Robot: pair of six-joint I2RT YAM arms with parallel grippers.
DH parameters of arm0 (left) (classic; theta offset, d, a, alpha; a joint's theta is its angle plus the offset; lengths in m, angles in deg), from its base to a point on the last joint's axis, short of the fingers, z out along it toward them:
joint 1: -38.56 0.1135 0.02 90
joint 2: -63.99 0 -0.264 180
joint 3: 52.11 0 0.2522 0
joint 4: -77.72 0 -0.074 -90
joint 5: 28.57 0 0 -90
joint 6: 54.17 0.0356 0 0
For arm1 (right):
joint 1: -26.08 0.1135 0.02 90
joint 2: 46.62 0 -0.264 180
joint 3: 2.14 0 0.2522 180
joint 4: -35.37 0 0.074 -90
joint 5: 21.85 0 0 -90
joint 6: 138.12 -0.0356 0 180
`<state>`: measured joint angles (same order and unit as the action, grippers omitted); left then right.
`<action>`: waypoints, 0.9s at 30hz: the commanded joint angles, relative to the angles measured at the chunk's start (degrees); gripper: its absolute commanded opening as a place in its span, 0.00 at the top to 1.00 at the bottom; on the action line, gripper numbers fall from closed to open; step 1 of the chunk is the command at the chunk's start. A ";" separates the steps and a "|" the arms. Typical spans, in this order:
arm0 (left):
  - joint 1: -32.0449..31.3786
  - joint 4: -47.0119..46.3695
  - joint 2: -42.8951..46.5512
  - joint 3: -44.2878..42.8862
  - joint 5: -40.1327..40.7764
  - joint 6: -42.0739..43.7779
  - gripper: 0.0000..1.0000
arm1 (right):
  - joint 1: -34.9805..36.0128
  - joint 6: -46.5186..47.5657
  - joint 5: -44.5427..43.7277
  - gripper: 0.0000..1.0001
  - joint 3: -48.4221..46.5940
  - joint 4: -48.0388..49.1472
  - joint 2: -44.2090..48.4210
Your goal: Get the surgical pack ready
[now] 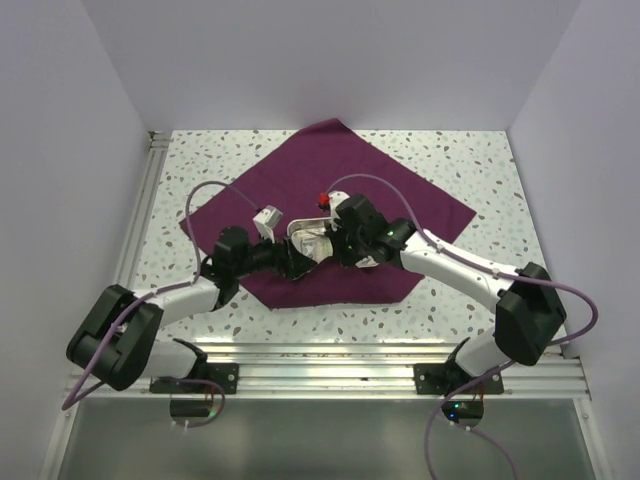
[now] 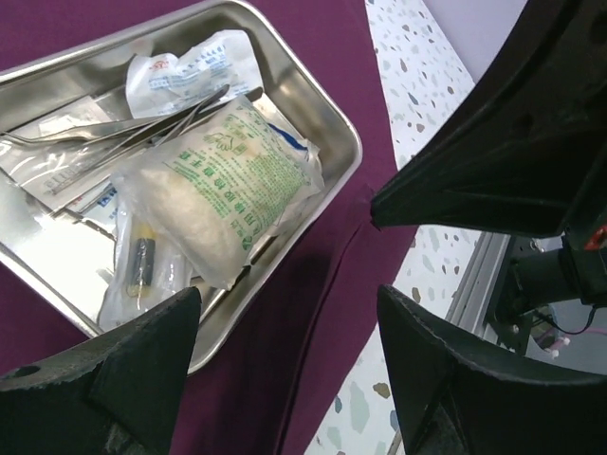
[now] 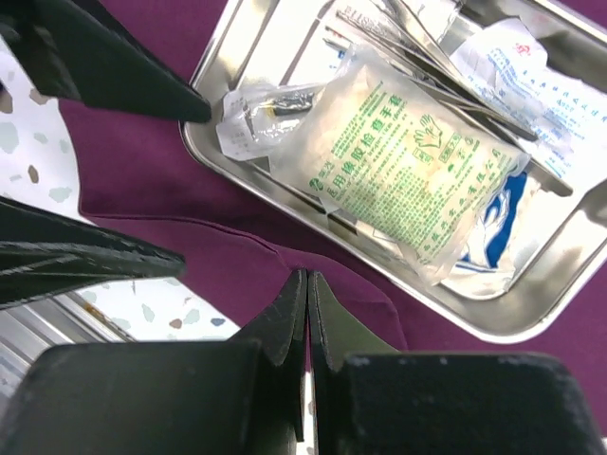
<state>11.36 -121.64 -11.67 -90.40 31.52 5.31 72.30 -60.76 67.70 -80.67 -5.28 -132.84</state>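
Observation:
The surgical pack's purple-maroon cloth [image 1: 410, 205] lies spread with its near corner folded up toward the tray. An open steel tray [image 1: 300, 232] sits at its middle, holding a green-printed sachet [image 2: 218, 190], other sachets and steel forceps [image 2: 123, 128]. My left gripper [image 2: 287, 294] is open and empty over the cloth [image 2: 313, 322], beside the tray's near rim [image 2: 327, 104]. My right gripper [image 3: 307, 275] is shut on a raised fold of the cloth [image 3: 142, 161], just in front of the tray [image 3: 247, 180]. In the top view both grippers meet at the tray's near side: the left [image 1: 296, 266], the right [image 1: 338, 260].
Speckled tabletop [image 1: 470, 170] surrounds the cloth. An aluminium rail [image 1: 330, 355] runs along the near edge and another [image 1: 140, 220] along the left. White walls close the back and both sides. Purple cables loop over both arms.

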 commanded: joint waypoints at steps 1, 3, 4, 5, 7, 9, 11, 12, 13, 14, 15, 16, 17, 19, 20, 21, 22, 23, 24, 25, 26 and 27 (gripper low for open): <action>-0.66 -6.60 -2.91 -1.21 -4.80 -0.59 0.22 | -1.13 2.36 4.58 1.00 -3.34 2.28 -0.80; -1.01 -6.60 -5.02 -2.00 -4.89 -0.68 0.23 | -1.30 2.54 5.54 1.00 -3.69 2.37 -1.23; -1.36 -6.17 -5.46 -2.36 -4.46 -0.59 0.23 | -1.48 2.62 5.72 1.00 -4.04 2.37 -1.24; -1.54 -5.73 -6.34 -3.32 -4.19 -0.42 0.23 | -1.57 2.89 5.98 1.00 -4.13 2.37 -1.41; -1.89 -3.98 -6.87 -4.90 -3.23 0.46 0.30 | -1.83 3.24 6.51 1.00 -4.66 2.37 -1.59; -2.07 -3.27 -7.75 -5.70 -2.70 0.90 0.38 | -2.09 3.41 7.13 1.00 -5.01 2.11 -1.76; -2.24 -3.09 -8.36 -6.49 -2.78 0.90 0.53 | -2.36 3.68 7.57 1.00 -5.54 1.85 -1.94; -2.24 -3.17 -8.54 -6.66 -3.13 0.99 0.60 | -2.45 3.68 8.09 1.00 -5.54 1.93 -2.03; -2.42 -3.44 -8.80 -7.10 -3.40 0.99 0.72 | -2.53 3.85 8.27 1.00 -5.63 1.85 -2.20; -2.42 -3.79 -9.24 -7.19 -3.83 0.99 0.78 | -2.71 4.03 8.53 1.00 -5.71 2.02 -2.29; -2.33 -4.31 -9.59 -7.28 -4.97 0.73 0.85 | -2.97 4.03 8.80 1.00 -5.72 2.02 -2.38; -2.50 -4.93 -9.86 -7.63 -5.33 0.64 1.00 | -3.50 4.03 9.49 1.00 -5.72 2.11 -2.47; -2.42 -4.93 -10.47 -7.89 -5.59 0.55 1.00 | -3.76 4.12 10.28 1.00 -5.63 2.63 -2.55; -2.42 -5.11 -10.82 -8.07 -5.42 0.55 1.00 | -5.16 4.03 14.13 0.93 -4.58 4.38 -2.29; -2.42 -5.11 -10.91 -8.07 -5.25 0.64 1.00 | -5.61 3.94 15.03 0.78 -4.14 5.00 -2.03; -2.51 -5.11 -10.91 -7.99 -5.07 0.73 1.00 | -6.13 3.77 15.73 0.68 -3.61 5.71 -1.77; -2.42 -5.11 -10.83 -7.99 -5.16 0.82 1.00 | -6.66 3.77 16.44 0.48 -2.47 7.19 -1.42; -2.42 -5.20 -10.74 -7.90 -5.16 0.90 1.00 | -6.93 3.59 16.71 0.41 -2.03 7.73 -0.72; -2.42 -5.11 -10.65 -7.90 -5.16 0.90 1.00 | -7.10 3.68 16.71 0.38 -1.59 8.08 -0.54; -2.42 -5.11 -10.56 -7.90 -5.16 0.90 1.00 | -7.19 3.94 16.62 0.34 -1.58 8.09 -0.45; -2.51 -5.11 -10.56 -7.81 -5.24 0.90 1.00 | -7.19 4.29 16.62 0.34 -1.76 7.65 -0.88; -2.42 -5.20 -10.56 -7.81 -5.25 0.90 1.00 | -7.19 4.90 16.71 0.34 -1.93 7.21 -1.15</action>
<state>9.15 -123.66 -22.42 -96.72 27.39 5.22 65.11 -57.35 81.62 -82.62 -0.19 -135.35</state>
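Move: The right hand, already pinching the lifted cloth flap, is some 7 cm to the left hand's right. The bit of cloth edge the open left hand goes for lies about 4 cm to its right, 1 cm ahead and 1 cm lower, which is 3 cm left of the right hand and 2 cm below it. From the left hand the tray is about 8 cm ahead, 7 cm right and 8 below, with the white glove pack in it 7 ahead, 7 right and 7 below. The left hand eases about 3 cm to the right and a little down towards the right fingertips and shuts fully from wide open, pinching the raised purple cloth edge beside them, then holds it there. The right hand keeps its pinch while creeping forward and slightly up and left, and only once the left has shut does it open to about two thirds and let go of the cloth, ending some 2.5 cm forward, 1.5 cm higher and rolled about 10 degrees. ##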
